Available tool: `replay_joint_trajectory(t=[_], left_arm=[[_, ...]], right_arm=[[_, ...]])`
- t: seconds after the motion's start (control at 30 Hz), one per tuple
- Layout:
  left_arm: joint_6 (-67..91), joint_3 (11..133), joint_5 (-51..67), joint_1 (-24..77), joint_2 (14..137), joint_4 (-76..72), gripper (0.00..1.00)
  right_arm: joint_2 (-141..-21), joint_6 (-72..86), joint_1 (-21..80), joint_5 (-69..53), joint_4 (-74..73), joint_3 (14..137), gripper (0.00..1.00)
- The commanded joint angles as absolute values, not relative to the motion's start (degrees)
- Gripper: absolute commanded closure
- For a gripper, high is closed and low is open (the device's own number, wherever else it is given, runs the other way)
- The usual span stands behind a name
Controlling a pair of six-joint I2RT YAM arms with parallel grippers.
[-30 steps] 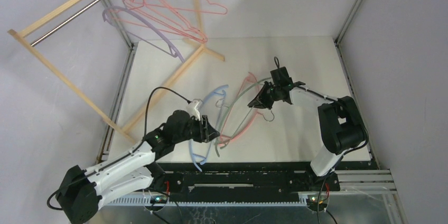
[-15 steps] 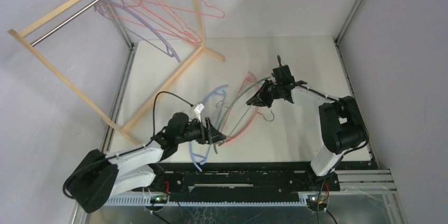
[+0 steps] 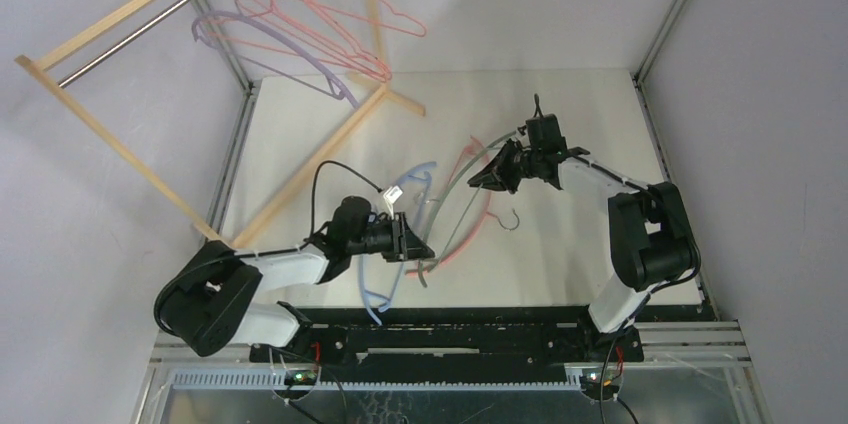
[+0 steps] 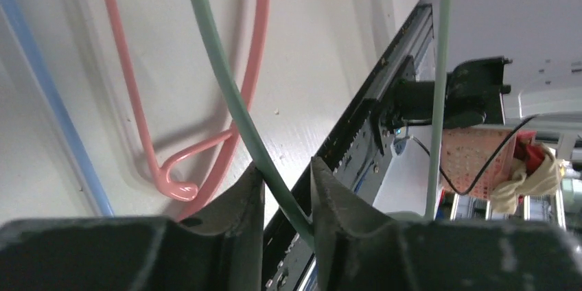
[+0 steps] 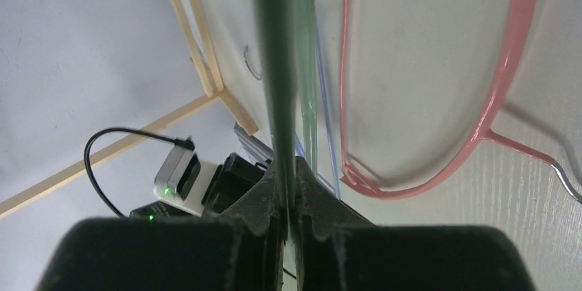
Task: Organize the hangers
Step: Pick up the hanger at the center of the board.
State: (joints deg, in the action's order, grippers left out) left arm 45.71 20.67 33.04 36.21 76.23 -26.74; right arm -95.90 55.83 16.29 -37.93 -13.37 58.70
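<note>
A green hanger point(image 3: 455, 206) is stretched in the air between my two grippers. My right gripper point(image 3: 490, 176) is shut on its upper end point(image 5: 274, 64), the jaws of my right gripper point(image 5: 288, 167) pinching the bar. My left gripper point(image 3: 415, 247) holds the lower end; in the left wrist view the green bar point(image 4: 213, 64) crosses slantwise between the fingers of my left gripper point(image 4: 287, 167) and touches both. A thick pink hanger point(image 3: 468, 224) and a blue hanger point(image 3: 398, 244) lie on the table beneath. Pink wire hangers point(image 3: 330, 14) and a lilac hanger point(image 3: 270, 44) hang on the rod.
The light wooden rack point(image 3: 130, 154) with its metal rod point(image 3: 150, 29) stands at the back left, one foot point(image 3: 320, 159) reaching across the white table point(image 3: 580, 114). A metal hook point(image 3: 512, 222) lies by the pink hanger. A black rail point(image 3: 480, 329) runs along the near edge.
My left gripper opened, slid right along the green hanger and closed on it again. My right gripper moved up and slightly back with its end. The hung hangers swing a little.
</note>
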Motion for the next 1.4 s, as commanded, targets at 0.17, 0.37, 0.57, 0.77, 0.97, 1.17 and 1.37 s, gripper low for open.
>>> replay_joint_trajectory(t=[0.17,0.37,0.57,0.77,0.97,1.17,1.37], left_arm=[[45.5,27.8,38.9,36.0,72.8,-34.8,1.00],[39.3,32.4,33.2,35.2,63.0,-17.7,1.00],[28.7,39.9,20.6,35.2,53.5,8.7,1.00],[25.1,45.1,11.6,35.5,50.5,24.1,1.00],[23.7,50.9,-0.9,35.7,49.4,40.9,1.00],[26.5,50.7,-6.8,35.7,47.6,43.2,1.00],[28.4,50.0,-5.7,35.7,49.2,37.6,1.00]], right_arm=[[-97.5,55.6,17.2,-40.9,-14.9,62.6,0.88],[-96.6,45.2,17.7,-35.7,-28.1,66.2,0.78],[-90.0,35.3,17.6,-26.7,-38.3,66.4,0.11],[-83.6,33.1,17.2,-22.7,-41.2,66.5,0.00],[-82.8,30.4,16.1,-20.8,-44.6,66.4,0.00],[-82.8,25.4,15.0,-39.7,-38.1,65.9,0.00],[-80.4,38.4,15.3,-52.7,-25.2,65.9,0.00]])
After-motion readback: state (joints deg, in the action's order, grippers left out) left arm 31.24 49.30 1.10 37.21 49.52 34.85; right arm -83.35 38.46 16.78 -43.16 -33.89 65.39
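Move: The green hanger stands in the air with its near end already between the left hand's parted fingers; its middle lies about 10 cm ahead of that hand, 8 cm to the right and a touch higher. On the table, some 8 cm below the left hand, the pink hanger's middle is about 8 cm ahead and 8 cm right, the blue hanger's 6 cm left and 2 cm ahead. From the right hand, which still pinches the green hanger, its middle lies 5 cm back and 3 cm left, slightly lower. The left hand shuts its fingers on the green hanger's thick curved bar close to the near end, dipping barely a centimetre first, then hoists that end some 12 cm and carries it about 9 cm to the left, the wrist turning some 35 degrees so the fingers tip further down and swing more forward. The right hand keeps its pinch on the straight bar until the left has closed, then opens wide and lets go, backing off right and towards its base about 5 cm before rising some 8 cm and swinging back left. ##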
